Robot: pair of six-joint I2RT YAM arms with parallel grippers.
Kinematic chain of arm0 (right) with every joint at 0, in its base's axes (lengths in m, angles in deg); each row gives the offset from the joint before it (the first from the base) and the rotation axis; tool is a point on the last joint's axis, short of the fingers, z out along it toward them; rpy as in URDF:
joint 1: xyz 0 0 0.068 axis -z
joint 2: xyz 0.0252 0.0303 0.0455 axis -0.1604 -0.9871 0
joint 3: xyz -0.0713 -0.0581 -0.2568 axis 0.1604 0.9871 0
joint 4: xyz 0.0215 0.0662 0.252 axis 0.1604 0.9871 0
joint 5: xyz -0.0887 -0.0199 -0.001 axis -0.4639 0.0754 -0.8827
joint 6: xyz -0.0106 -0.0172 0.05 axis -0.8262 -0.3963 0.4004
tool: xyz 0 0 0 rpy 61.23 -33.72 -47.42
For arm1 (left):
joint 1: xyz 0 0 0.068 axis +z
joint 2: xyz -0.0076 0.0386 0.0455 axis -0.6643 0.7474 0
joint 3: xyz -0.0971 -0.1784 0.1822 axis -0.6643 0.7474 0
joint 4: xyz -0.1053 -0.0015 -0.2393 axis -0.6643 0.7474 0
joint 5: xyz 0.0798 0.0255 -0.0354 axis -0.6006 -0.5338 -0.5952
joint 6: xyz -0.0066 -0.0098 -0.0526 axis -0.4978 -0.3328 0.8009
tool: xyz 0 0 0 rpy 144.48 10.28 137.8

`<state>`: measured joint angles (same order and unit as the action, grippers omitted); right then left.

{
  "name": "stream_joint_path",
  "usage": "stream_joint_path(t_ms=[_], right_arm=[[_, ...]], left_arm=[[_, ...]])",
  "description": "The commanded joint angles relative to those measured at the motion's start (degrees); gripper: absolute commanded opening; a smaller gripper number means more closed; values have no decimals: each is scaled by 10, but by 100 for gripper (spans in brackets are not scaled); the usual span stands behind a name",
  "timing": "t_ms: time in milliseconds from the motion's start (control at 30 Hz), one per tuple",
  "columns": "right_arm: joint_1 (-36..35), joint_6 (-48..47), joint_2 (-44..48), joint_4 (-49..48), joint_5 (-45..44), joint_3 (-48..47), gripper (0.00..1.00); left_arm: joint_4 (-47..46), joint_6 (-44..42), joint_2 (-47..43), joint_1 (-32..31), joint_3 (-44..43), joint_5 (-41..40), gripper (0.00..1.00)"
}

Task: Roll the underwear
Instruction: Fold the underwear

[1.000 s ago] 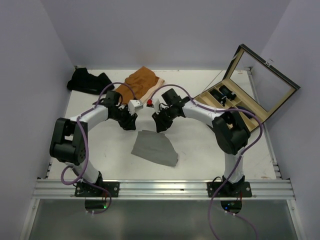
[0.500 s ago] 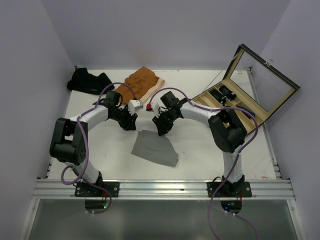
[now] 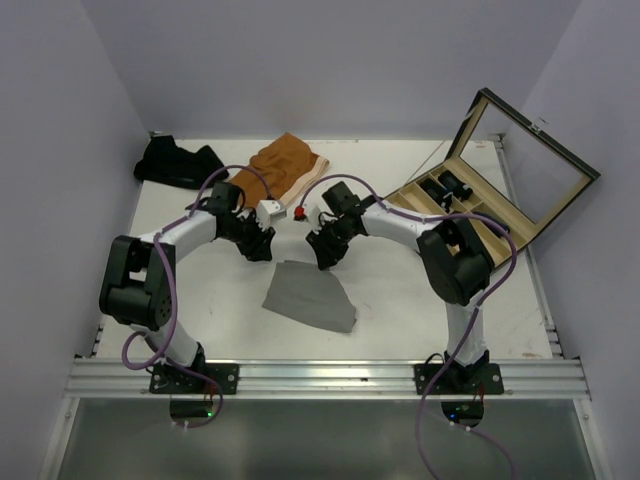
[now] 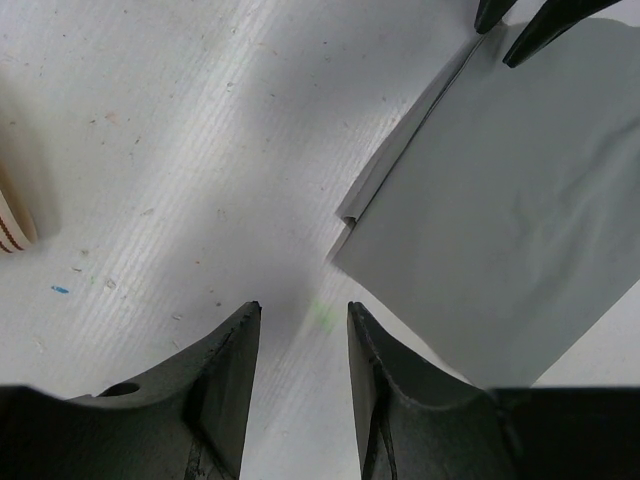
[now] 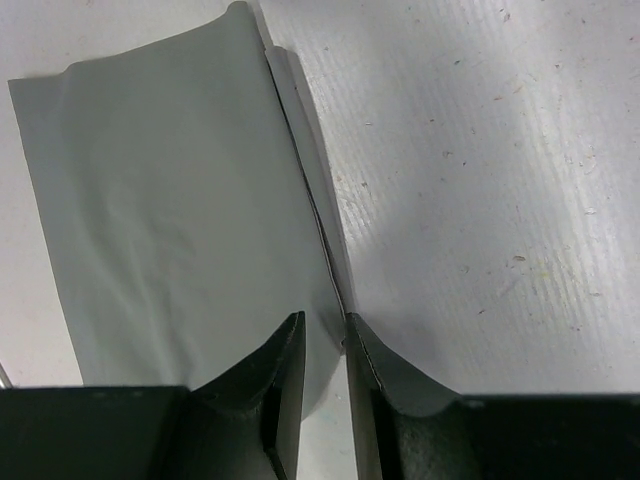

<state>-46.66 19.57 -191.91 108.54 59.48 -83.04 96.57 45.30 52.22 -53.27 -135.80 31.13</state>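
The light grey underwear (image 3: pixel 310 298) lies flat on the table in front of both arms. My left gripper (image 3: pixel 262 251) hovers just beyond its far left corner, open, with only bare table between the fingers (image 4: pixel 303 308); the grey cloth (image 4: pixel 500 220) lies to its right. My right gripper (image 3: pixel 325 258) is low at the cloth's far edge. Its jaws (image 5: pixel 324 318) stand a narrow gap apart, straddling the folded edge of the grey cloth (image 5: pixel 170 200) without pinching it. The rust-orange underwear (image 3: pixel 285 165) and a black one (image 3: pixel 178 160) lie at the back.
A wooden compartment box (image 3: pixel 480 215) with its glass lid (image 3: pixel 530 155) raised stands at the right, dark rolls in its far compartments. The orange pair's cream waistband (image 4: pixel 12 225) shows at the left edge of the left wrist view.
My right gripper has shifted slightly right and nearer, down onto the far edge of the grey cloth. The left arm and the cloth have stayed put.
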Motion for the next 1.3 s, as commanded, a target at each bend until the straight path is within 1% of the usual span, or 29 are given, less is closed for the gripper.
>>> stream_joint_path(t_ms=[0,167,400,500,533,633,833,1000,1133,1267], right_arm=[[5,-4,13,-11,-9,-12,27],[6,-13,4,-2,-4,-12,26],[6,-27,0,9,3,-11,21],[5,-30,-3,12,4,-12,18],[5,-30,-2,12,4,-10,15],[5,-32,0,9,4,-9,11],[6,-37,-6,18,11,-14,7],[5,-42,-4,24,17,-14,0],[6,-44,8,26,26,-7,0],[6,-38,43,22,28,7,0]], left_arm=[[-16,-6,-17,6,7,23,44],[-11,-15,-19,6,9,21,45],[-12,-15,-18,6,9,23,45],[-11,-16,-18,6,8,21,45],[-10,-17,-18,6,7,21,45],[-10,-17,-18,6,7,20,45],[-9,-18,-20,6,7,20,46],[-9,-18,-20,7,7,20,46],[-11,-18,-20,6,7,19,46],[-15,-15,-22,6,11,20,46]])
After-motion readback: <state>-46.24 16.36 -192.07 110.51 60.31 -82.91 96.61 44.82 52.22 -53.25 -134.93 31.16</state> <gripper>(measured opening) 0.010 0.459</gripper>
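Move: The far-right corner of the folded underwear lies right at the right hand's fingers, about 1 cm below. From this hand, the underwear's middle is some 8 cm back and 4 cm left, and its far-left corner about 1 cm ahead and 11 cm left. From the left hand, the far-right corner is about 15 cm right and 2 cm back. The right hand eases under 1 cm right, nearly in place, and shuts its fingers, pinching the underwear's far-right corner. ##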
